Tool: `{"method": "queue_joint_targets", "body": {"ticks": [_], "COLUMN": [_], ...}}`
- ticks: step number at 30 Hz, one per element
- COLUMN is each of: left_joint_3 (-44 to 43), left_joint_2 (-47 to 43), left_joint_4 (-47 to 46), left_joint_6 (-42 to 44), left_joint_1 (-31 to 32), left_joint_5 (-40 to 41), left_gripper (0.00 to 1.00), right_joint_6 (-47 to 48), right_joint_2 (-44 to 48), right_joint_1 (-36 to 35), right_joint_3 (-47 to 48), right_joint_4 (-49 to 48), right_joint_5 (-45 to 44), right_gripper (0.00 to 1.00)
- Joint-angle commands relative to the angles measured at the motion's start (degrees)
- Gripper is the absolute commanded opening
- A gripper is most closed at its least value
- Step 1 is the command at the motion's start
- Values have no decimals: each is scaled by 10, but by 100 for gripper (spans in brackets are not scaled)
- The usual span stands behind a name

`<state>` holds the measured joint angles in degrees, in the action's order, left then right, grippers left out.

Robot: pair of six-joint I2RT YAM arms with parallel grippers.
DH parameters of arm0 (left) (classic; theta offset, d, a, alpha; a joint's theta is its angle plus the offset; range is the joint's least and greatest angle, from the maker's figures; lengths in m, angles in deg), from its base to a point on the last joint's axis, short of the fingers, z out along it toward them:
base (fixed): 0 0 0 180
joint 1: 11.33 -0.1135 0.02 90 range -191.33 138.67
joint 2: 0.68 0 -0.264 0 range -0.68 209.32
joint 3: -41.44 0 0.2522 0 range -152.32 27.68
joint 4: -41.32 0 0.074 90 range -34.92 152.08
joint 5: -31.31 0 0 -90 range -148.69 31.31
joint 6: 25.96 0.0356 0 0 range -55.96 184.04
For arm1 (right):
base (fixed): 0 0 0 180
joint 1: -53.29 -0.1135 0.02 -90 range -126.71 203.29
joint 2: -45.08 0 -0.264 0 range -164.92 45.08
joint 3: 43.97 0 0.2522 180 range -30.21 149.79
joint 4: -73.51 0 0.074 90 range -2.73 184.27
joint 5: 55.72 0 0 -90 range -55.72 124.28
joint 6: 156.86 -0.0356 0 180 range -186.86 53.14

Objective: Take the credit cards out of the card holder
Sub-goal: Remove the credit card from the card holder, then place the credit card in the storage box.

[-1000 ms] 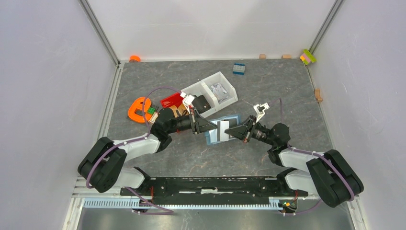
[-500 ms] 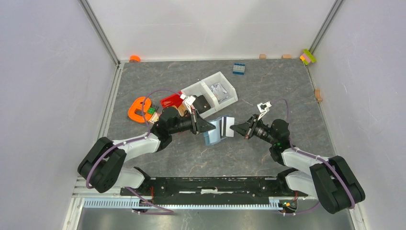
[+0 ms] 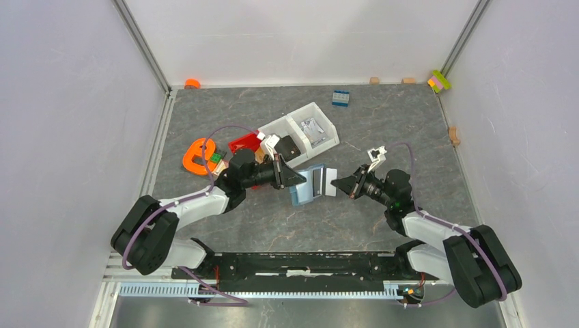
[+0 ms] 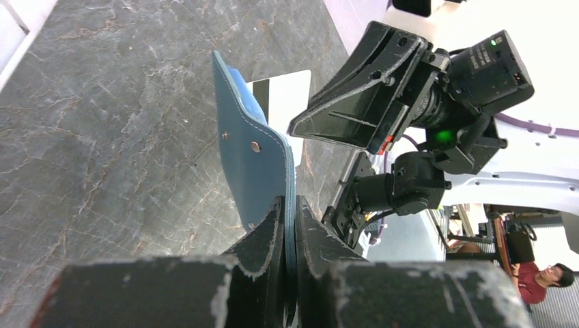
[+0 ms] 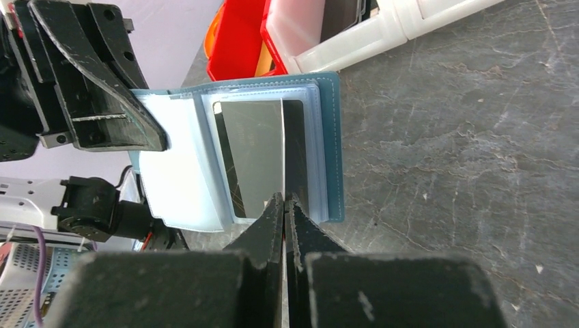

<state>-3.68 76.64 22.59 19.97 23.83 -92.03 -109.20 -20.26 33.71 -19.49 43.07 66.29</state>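
The teal card holder (image 3: 305, 189) hangs open just above the table's middle. My left gripper (image 3: 293, 180) is shut on its left cover (image 4: 254, 154), pinching the edge. Its pale-blue inside (image 5: 176, 164) and clear sleeves face my right gripper (image 3: 339, 184). That gripper is shut on one of the credit cards (image 3: 329, 182), white-grey with a dark stripe (image 5: 251, 154), held edge-on. The card (image 4: 285, 92) sticks out to the right of the holder. Its far end still overlaps the sleeves, and I cannot tell whether it is fully free.
White bins (image 3: 321, 119) and a red bin (image 3: 244, 143) stand just behind the left arm, a dark wallet (image 3: 289, 146) in one. An orange piece (image 3: 198, 156) lies at the left. A blue brick (image 3: 340, 97) sits further back, with small blocks along the back wall and right edge.
My right gripper has drawn back to the right with the card, sliding it out of the holder's sleeves. The left gripper has lowered and tilted the holder slightly.
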Motion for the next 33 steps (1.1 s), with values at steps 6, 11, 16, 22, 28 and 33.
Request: {"method": "queue_joint_targets", "body": {"ticks": [6, 11, 16, 22, 28, 33], "left_joint_3": [-53, -68, -71, -82, -104, -123], "left_joint_2": [4, 8, -9, 1, 34, 63], "left_joint_4": [113, 159, 196, 231, 273, 295], "left_joint_6": [56, 67, 84, 94, 107, 115], "left_joint_1": [-2, -2, -2, -2, -1, 0], "left_joint_5": [75, 99, 131, 152, 168, 163], "left_gripper": [2, 2, 2, 2, 2, 2], "right_joint_6": [72, 130, 172, 227, 262, 276], "right_joint_2": [53, 59, 58, -9, -146, -245], "right_joint_1": [2, 3, 3, 3, 2, 0], "right_joint_3": [36, 68, 122, 247, 369, 479], "right_joint_4": [99, 165, 222, 313, 352, 385], "right_joint_5": [-68, -118, -183, -213, -182, -168], "right_gripper": [0, 0, 0, 0, 0, 0]}}
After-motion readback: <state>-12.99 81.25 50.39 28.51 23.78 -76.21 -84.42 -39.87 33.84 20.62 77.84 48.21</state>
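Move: The right fingers already hold the drawn-out credit card. Its likely destination, the silver-card compartment of the white tray, lies about 24 cm ahead, 5 cm left and 10 cm below; the black-card compartment is roughly 20 cm ahead and 14 cm left. The card holder is some 7 cm left of the right hand, level with it. From the left hand, which pinches it, the holder's middle sits about 3 cm right and 2 cm lower. Easing right a few centimetres away from the card holder, the right hand then sweeps about 15 cm forward towards the white tray, rising and finally dipping a little, while its shut fingers keep the card and tip downward. The left hand keeps its pinch on the holder and lowers it about 7 cm, drifting forward and left, with its fingertips tilting down some 20 degrees. ##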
